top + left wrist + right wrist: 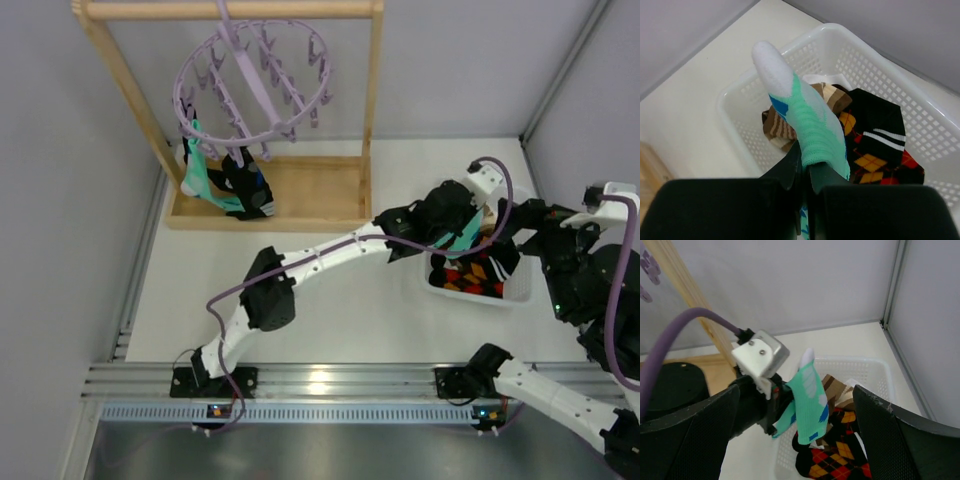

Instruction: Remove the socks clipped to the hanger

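Observation:
My left gripper [806,167] is shut on a teal sock [805,115] with white and blue marks, holding it above a white basket [840,30]. In the basket lie a brown striped sock [782,127] and a black argyle sock [875,145]. My right gripper [796,390] stands wide open just right of the basket, nothing between its fingers, facing the held sock [810,400]. Far left, the lilac hanger [250,85] hangs from the wooden rack. A teal sock [200,175] and a black sock [250,185] hang clipped beneath it.
The wooden rack frame [365,120] and its base tray [310,195] stand at the back left. The basket [470,297] sits at the right, between both arms. Grey walls close in the table behind and to the right.

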Tool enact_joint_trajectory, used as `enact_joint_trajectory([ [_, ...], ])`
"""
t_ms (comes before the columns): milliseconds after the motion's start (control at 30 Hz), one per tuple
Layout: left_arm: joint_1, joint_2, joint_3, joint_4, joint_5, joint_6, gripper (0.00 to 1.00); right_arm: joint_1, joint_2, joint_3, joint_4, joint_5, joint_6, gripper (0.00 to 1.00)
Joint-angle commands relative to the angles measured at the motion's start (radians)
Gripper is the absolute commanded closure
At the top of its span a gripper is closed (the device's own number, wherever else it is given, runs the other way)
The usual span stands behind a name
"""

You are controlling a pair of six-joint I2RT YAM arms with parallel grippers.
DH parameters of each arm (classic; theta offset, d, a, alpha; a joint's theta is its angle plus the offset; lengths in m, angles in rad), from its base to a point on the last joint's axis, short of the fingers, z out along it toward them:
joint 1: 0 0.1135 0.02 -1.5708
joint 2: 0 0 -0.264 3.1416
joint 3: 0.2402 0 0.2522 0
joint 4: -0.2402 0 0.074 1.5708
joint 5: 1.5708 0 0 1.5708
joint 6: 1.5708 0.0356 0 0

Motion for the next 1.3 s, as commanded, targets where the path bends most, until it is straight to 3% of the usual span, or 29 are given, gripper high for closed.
enact_joint_trajectory([
  [0, 0.020, 0.135, 0.204, 0.020, 0.081, 0.118, 0.98, -0.011, -0.037, -0.011, -0.045, 0.008, 0.018, 0.09],
  [333, 0.042, 0.468, 0.387, 0.085, 0.358, 0.091, 0.84, -0.010, -0.118, -0.093, -0.037, -0.058, 0.045, 0.11],
  [533, 0.045, 0.466, 0.393, 0.086, 0.426, 0.044, 0.83, -0.011, -0.111, -0.105, -0.026, -0.057, 0.035, 0.11],
  [633, 0.043, 0.406, 0.375, 0.088, 0.438, 0.003, 0.78, -0.010, -0.109, -0.113, -0.020, -0.066, 0.039, 0.11],
  [767, 0.043, 0.324, 0.327, 0.088, 0.435, -0.024, 0.62, -0.011, -0.111, -0.122, -0.014, -0.067, 0.055, 0.11],
  [867, 0.042, 0.272, 0.283, 0.088, 0.417, -0.041, 0.43, -0.011, -0.117, -0.116, -0.013, -0.075, 0.059, 0.11],
  [900, 0.042, 0.248, 0.257, 0.088, 0.394, -0.044, 0.32, -0.011, -0.117, -0.107, -0.013, -0.075, 0.059, 0.12],
  [1000, 0.043, 0.190, 0.215, 0.088, 0.350, -0.057, 0.18, -0.011, -0.117, -0.087, -0.022, -0.076, 0.059, 0.12],
  [1033, 0.043, 0.173, 0.182, 0.088, 0.340, -0.060, 0.02, -0.011, -0.118, -0.084, -0.025, -0.076, 0.058, 0.12],
  [1267, 0.065, -0.041, -0.084, 0.088, 0.175, -0.129, 0.02, -0.011, -0.137, -0.065, -0.008, -0.135, 0.050, 0.11],
])
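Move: Below and to the right of the left hand, which holds the teal sock, the white basket's middle lies about 9 cm right, 2 cm ahead and 22 cm down. In the basket, the brown striped sock lies roughly 7 cm ahead and 7 cm right of that hand, the argyle socks some 3 cm back and 8 cm right. From the right hand, the basket is around 14 cm ahead, 5 cm right and 38 cm below. Lowering the teal sock into the basket, the left hand sinks about 17 cm and goes some 9 cm right, turning roughly 20 degrees clockwise while its fingers part slightly. It then backs up about 13 cm and 6 cm left, opening wide, clear of the sock. The empty, open right hand settles some 3 cm lower. ##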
